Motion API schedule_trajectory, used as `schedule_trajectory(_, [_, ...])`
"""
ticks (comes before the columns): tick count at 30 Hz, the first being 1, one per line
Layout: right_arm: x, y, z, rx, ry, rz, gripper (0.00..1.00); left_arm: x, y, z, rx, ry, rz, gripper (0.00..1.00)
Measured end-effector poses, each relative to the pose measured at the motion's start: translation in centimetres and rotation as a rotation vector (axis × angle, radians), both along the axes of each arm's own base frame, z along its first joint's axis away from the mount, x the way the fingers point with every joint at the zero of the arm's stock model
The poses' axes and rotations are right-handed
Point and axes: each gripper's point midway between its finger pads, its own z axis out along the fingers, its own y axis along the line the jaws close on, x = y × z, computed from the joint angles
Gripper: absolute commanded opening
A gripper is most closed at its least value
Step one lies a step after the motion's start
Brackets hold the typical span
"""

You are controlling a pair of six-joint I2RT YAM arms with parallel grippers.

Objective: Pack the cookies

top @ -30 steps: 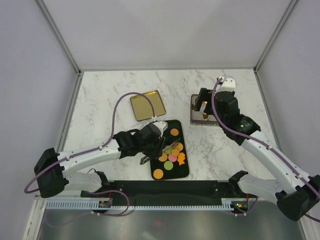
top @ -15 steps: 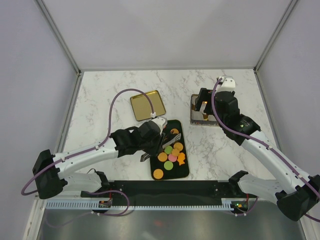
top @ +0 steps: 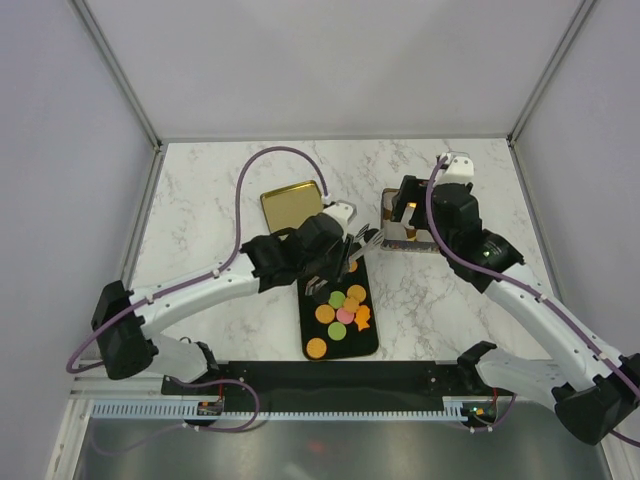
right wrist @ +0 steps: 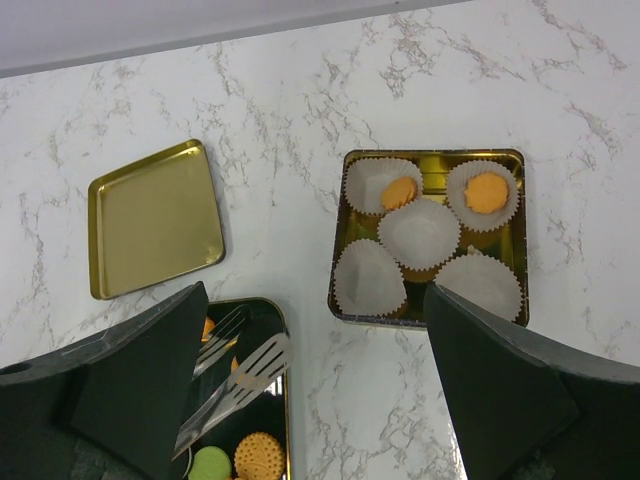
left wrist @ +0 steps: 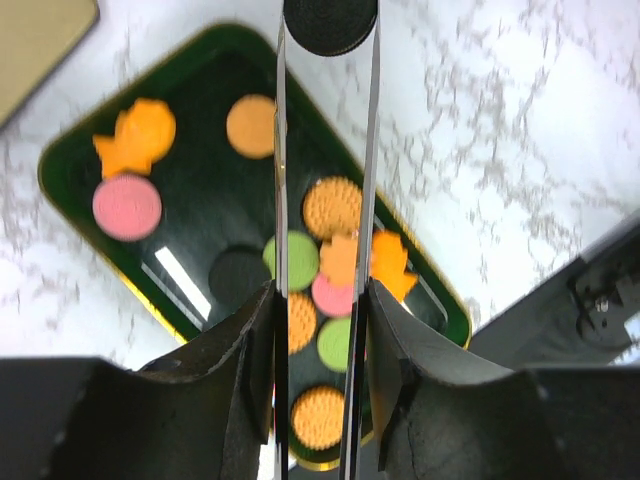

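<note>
Several cookies (top: 343,305) in orange, pink and green lie on the black tray (top: 310,320). My left gripper (top: 338,255) is shut on metal tongs (top: 365,240), raised over the tray's far end. In the left wrist view the tongs' blades (left wrist: 282,150) run up from my gripper (left wrist: 320,300), and a dark round cookie (left wrist: 330,22) sits pinched between their tips. The tray's cookies (left wrist: 332,205) lie below. My right gripper (right wrist: 315,300) hangs open above the gold tin (right wrist: 336,260), which holds white paper cups (right wrist: 423,232); two cups hold an orange cookie (right wrist: 486,192).
A gold lid (top: 294,208) lies flat on the marble table, left of the tin (top: 392,240). The tongs' slotted heads (right wrist: 245,370) point toward the tin's near left corner. White walls enclose the table on three sides.
My left arm has risen off the tray and swung up and right toward the tin, carrying the tongs. Its fingers have squeezed in a little. The right arm has stayed still.
</note>
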Motion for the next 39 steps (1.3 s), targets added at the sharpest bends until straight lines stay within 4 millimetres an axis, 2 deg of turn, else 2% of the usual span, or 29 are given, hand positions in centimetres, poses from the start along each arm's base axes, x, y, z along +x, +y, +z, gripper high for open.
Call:
schedule_trajectory(9, [-0.7, -1.5, 1.3, -0.004, -0.029, -0.049, 0.98, 7.4, -7.1, 1.0, -0.028, -0.093, 0.002, 0.43])
schedule_trajectory(11, [-1.0, -2.0, 1.7, -0.009, -0.035, -0.068, 0.98, 8.8, -8.6, 0.5, -0.031, -0.1, 0.0, 0.43])
schedule_trajectory(15, [-1.6, -3.1, 2.5, -0.013, -0.052, -0.102, 0.98, 10.1, -10.4, -1.5, -0.014, -0.082, -0.015, 0.43])
schedule_trajectory(22, [-2.3, -4.2, 3.3, -0.016, -0.069, -0.134, 0.98, 10.8, -11.7, -4.2, 0.018, -0.049, -0.04, 0.44])
schedule_trajectory(39, [-2.6, -4.6, 2.9, -0.033, -0.051, -0.142, 0.98, 12.2, -12.7, -6.2, 0.041, -0.048, -0.047, 0.48])
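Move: Ahead and to the right of the left hand, whose tongs already hold the dark cookie, the empty centre cup of the box lies some 20 cm forward, 21 cm right and 17 cm below. The front-left cup is about 5 cm nearer and 5 cm left of that centre cup. From the left hand, a round orange cookie on the black tray lies roughly 8 cm forward and 2 cm right, the gold lid 23 cm forward and 12 cm left, both 17 cm below. The centre cup lies about 9 cm forward, 5 cm right and 26 cm below the right hand. Carrying the dark cookie in the tongs, the left arm sweeps diagonally forward and right, some 17 cm, off the black tray and over the box, nearly level at first, then slowing and sinking about 7 cm to bring the cookie low over the centre cup; its grip eases only slightly. The empty, wide-open right hand shifts about 5 cm right, rising and drawing back a little as it turns slightly clockwise. ##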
